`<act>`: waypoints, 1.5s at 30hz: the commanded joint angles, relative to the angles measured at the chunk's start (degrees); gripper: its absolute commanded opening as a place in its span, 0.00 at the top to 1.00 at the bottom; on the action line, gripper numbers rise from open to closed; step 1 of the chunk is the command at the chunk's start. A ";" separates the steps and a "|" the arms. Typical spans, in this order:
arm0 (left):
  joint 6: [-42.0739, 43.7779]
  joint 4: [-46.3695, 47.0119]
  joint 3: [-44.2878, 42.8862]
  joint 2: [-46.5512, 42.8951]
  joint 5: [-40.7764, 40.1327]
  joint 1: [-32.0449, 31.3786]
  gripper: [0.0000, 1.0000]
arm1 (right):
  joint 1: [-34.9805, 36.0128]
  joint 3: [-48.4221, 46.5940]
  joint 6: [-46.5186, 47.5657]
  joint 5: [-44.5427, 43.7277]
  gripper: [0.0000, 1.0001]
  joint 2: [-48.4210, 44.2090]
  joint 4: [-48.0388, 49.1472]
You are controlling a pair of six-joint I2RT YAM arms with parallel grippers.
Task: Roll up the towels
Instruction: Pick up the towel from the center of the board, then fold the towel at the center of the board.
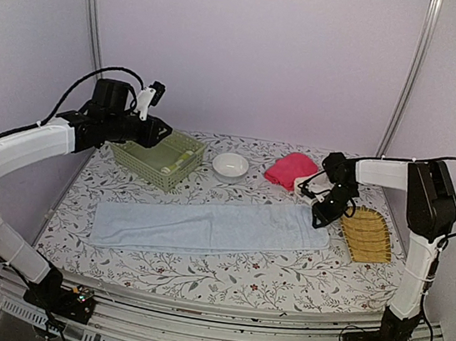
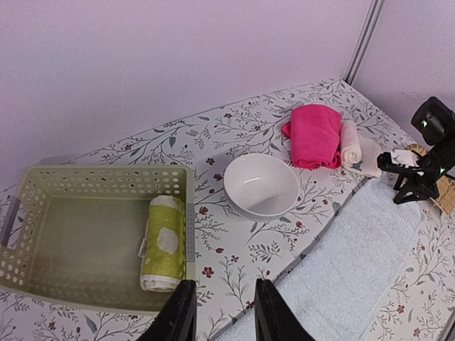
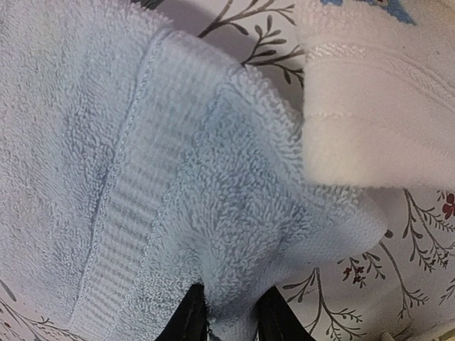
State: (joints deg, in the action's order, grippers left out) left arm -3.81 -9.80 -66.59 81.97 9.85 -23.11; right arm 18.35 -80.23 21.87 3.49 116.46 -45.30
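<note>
The very large pale blue towel (image 1: 212, 227) lies flat across the table's middle. My right gripper (image 3: 231, 316) is closing on its right end, with a fold of blue towel (image 3: 178, 177) bunched between the fingers. The small cream-white towel (image 3: 377, 121) lies just beyond that end, next to the folded bright pink towel (image 2: 315, 135). A rolled yellow-green-and-cream towel (image 2: 163, 243) rests inside the pale green basket (image 2: 43, 284). My left gripper (image 2: 224, 312) hangs open and empty above the basket's right edge.
A white bowl (image 2: 261, 185) sits between the basket and the pink towel. The yellow woven tray (image 1: 366, 235) lies at the right edge, just right of my right gripper (image 1: 319, 219). Walls close the back and both sides.
</note>
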 commanded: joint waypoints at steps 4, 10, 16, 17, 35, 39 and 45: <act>1.02 0.01 0.57 -1.46 -0.42 -0.45 0.69 | -2.81 0.86 -0.19 3.41 0.87 0.59 -0.19; 0.57 -1.32 -0.31 -0.34 0.17 -0.44 0.67 | -4.40 -2.55 0.95 10.03 0.94 -6.37 -3.12; 0.52 -6.35 -3.99 1.15 -0.02 -0.81 0.65 | -6.18 -6.15 2.16 12.79 0.96 -9.43 -6.57; 0.24 -7.91 -5.00 1.59 0.06 -0.88 0.65 | -6.81 -6.74 2.48 13.11 0.96 -9.55 -7.16; -11.69 -16.49 11.64 -4.51 0.11 -4.83 0.68 | -15.87 -21.59 6.49 29.25 0.96 -8.36 -20.67; -15.09 -18.07 16.29 -7.00 -0.57 -5.37 0.71 | -12.60 -22.08 5.96 34.36 0.96 -6.61 -21.58; -17.79 -19.55 21.50 -10.74 -4.16 -5.72 0.71 | -6.53 -24.70 5.38 40.48 0.97 -2.64 -22.39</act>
State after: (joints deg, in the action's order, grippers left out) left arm -18.79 -27.88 -47.77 73.54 8.43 -28.14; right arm 8.34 -102.45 27.73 36.45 110.65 -65.69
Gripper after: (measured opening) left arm 0.287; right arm 0.065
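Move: The light-blue towel's right end lies between the right fingers; its middle is about 24 cm left and 7 cm back. From that hand the cream towels lie 13 cm ahead and 2 cm left, the bamboo tray 11 cm right and 2 cm back. The towel's left end is some 15 cm left, 12 cm back and 26 cm below the left hand; the basket is 14 cm ahead, 7 cm left. The towel's right end is pinched as the right fingers close, then lifted about 17 cm; the right hand swings right on the way up, then back left, wrist rolling some 30 degrees, left side up. The left hand waits, then drops and draws back towards the towel's left end, fingers tipping down and staying partly open, without touching it. ##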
